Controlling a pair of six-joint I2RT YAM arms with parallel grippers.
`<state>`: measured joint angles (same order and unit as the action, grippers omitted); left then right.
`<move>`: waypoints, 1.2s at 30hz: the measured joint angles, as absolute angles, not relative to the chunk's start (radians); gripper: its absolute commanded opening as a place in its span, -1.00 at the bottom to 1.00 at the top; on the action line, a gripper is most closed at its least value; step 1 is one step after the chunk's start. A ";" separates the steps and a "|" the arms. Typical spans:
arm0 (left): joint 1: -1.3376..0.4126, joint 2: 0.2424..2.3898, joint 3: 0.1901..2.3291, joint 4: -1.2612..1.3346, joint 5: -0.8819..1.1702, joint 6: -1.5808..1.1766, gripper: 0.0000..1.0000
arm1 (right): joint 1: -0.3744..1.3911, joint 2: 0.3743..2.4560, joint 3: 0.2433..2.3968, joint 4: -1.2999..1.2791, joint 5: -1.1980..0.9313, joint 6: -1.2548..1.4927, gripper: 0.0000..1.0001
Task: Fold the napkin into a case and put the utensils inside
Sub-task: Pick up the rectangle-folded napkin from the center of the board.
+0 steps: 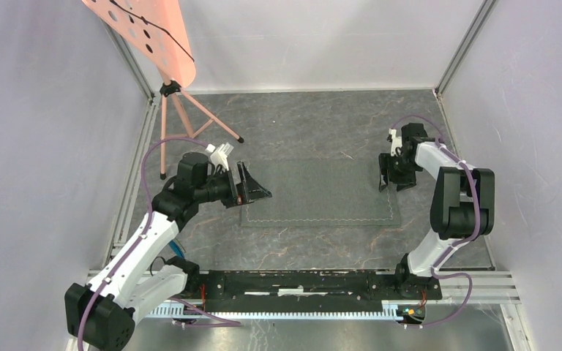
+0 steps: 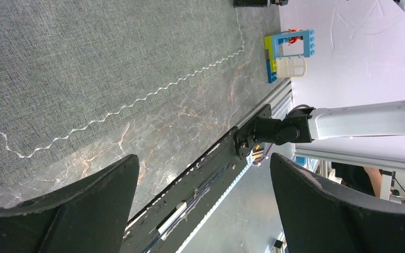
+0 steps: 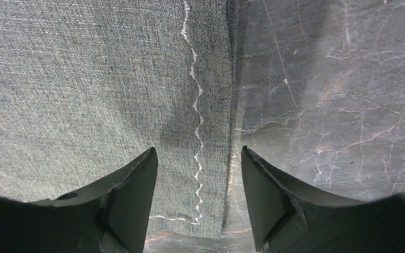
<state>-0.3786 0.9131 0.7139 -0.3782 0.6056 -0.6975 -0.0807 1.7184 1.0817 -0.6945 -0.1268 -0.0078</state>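
The napkin, a dark grey cloth with a white zigzag hem, lies flat as a wide rectangle on the slate floor. No case shows. My right gripper is low over its right edge. In the right wrist view its jaws stand apart astride the napkin's hemmed edge, one finger over cloth, the other over floor, nothing pinched. My left gripper hovers at the napkin's left edge, wide open and empty, with the napkin beside it. The utensils are out of view.
A salmon perforated panel on a tripod stands at the back left. A black rail runs along the near edge between the arm bases. A blue, yellow and white toy block stands by the right wall.
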 measured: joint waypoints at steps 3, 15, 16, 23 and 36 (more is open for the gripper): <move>-0.379 0.915 0.714 -0.385 0.612 -0.691 1.00 | -0.062 1.723 1.065 -0.671 -0.108 0.009 0.19; -0.379 0.916 0.721 -0.427 0.633 -0.668 1.00 | -0.035 1.689 0.983 -0.566 -0.030 0.036 -0.82; -0.378 0.912 0.723 -0.429 0.633 -0.668 1.00 | -0.031 1.685 0.977 -0.556 -0.029 0.037 -0.90; -0.379 0.883 0.739 -0.450 0.634 -0.664 1.00 | 0.001 1.683 0.984 -0.558 0.073 0.035 -0.99; -0.379 0.857 0.739 -0.482 0.629 -0.663 1.00 | 0.106 1.584 0.989 -0.553 0.316 -0.032 -0.99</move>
<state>-0.3786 0.8570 0.7395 -0.4820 0.6289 -0.6632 0.1059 1.5841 0.9890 -0.5526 0.3164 -0.0319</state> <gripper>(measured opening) 0.994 0.025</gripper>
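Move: The napkin's right hem runs right under the right hand, between its open fingers, about 2 cm below; the napkin's middle lies about 22 cm to the left and 2 cm back, and its near right corner roughly 10 cm straight back. Toy blocks stand some 16 cm to the right and 10 cm back. From the left hand the gripped part of the hem is about 40 cm to the right, 11 cm ahead and 19 cm down. The napkin's right hem, about midway along, is what the right hand goes down to: it sinks some 1.5 cm and shuts its half-open fingers, pinching the cloth. Still closed, it pulls about 5 cm to the right with the fingertips swinging rightward some 25 degrees, then climbs about 4 cm while easing back left 3 cm and slightly forward. ##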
